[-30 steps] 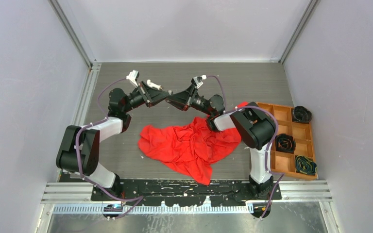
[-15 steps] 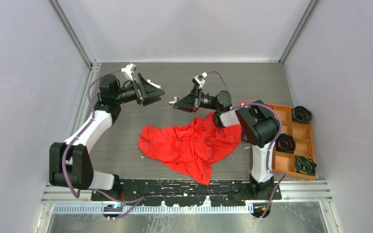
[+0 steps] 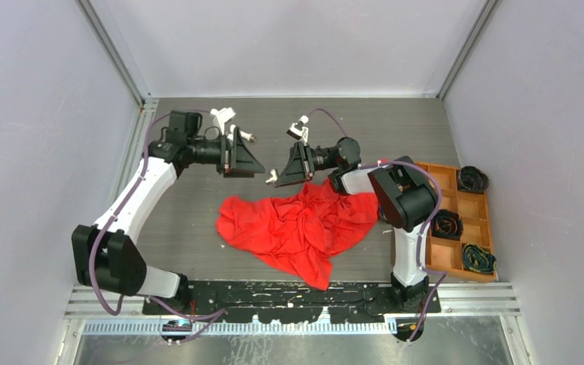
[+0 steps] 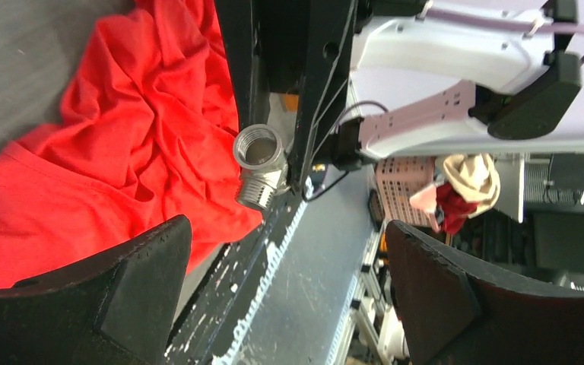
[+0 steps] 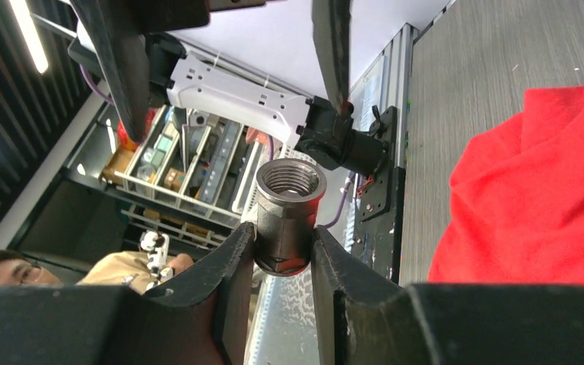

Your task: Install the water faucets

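My right gripper [image 5: 283, 237] is shut on a grey metal fitting [image 5: 289, 204] with a threaded bore, held above the table near the red cloth [image 3: 296, 224]. From the left wrist the same fitting [image 4: 261, 163] shows ahead of my left gripper [image 4: 287, 255], which is open with nothing between its fingers. From above, the left gripper [image 3: 247, 161] and right gripper [image 3: 274, 177] face each other a short gap apart. A small white piece that looks like the water faucet [image 3: 244, 137] lies on the table just behind the left gripper.
The crumpled red cloth covers the table's middle front. An orange compartment tray [image 3: 494, 228] stands at the right edge with black coiled parts [image 3: 447, 223] in it. The arm bases sit on a black rail [image 3: 289, 293] at the near edge.
My left gripper went from shut to wide open and moved slightly toward the near edge. The right gripper kept hold of the fitting and swung slightly toward the near edge.
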Robot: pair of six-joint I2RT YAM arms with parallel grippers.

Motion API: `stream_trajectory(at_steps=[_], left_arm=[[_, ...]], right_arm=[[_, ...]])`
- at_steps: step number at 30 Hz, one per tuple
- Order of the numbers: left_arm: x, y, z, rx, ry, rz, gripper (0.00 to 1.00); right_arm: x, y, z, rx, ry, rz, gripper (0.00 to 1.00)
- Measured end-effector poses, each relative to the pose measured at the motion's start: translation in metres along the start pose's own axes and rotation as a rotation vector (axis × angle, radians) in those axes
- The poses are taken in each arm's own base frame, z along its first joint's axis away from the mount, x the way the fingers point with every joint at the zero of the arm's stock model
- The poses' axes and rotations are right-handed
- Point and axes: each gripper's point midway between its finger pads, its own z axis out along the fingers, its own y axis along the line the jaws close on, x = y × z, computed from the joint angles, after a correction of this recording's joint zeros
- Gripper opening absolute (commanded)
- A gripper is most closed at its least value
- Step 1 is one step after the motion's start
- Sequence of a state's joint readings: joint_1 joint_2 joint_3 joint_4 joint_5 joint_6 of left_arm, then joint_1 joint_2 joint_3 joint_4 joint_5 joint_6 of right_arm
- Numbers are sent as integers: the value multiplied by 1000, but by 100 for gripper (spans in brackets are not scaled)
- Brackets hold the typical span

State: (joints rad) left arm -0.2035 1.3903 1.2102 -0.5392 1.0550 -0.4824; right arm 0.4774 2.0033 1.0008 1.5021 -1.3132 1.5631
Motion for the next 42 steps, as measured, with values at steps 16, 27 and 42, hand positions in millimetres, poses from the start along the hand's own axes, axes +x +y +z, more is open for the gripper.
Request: stream_trajectory(at_steps=[16, 27, 42], left_arm=[[21, 6, 32, 89, 135, -130, 64], [19, 4, 34, 109, 132, -133, 59], [26, 3, 38, 122, 155, -120, 2]], right_arm=[[11, 13, 12, -27, 111, -22, 0], [16, 13, 12, -27, 138, -13, 0], [15, 14, 12, -29, 143, -8, 0]])
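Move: The left hand is wide open, fingers pointing right. The metal elbow lies about 5 cm to its right, 3 cm lower and roughly level with it fore and aft; the right fingers already grip it, its middle some 2 cm left of the right hand point. Well below the left hand, about 25 cm down, the red cloth's middle lies some 7 cm back and 14 cm right, and the white faucet about 22 cm ahead and 3 cm left. Rightwards and down, with a little back, the left hand comes about 4.5 cm in onto the metal elbow, tipping about 10 degrees. Its fingers half close on the way, pause, then shut on the free end. The right hand keeps its grip on the elbow, eases back about 2 cm while turning slightly counter-clockwise, then holds still. ##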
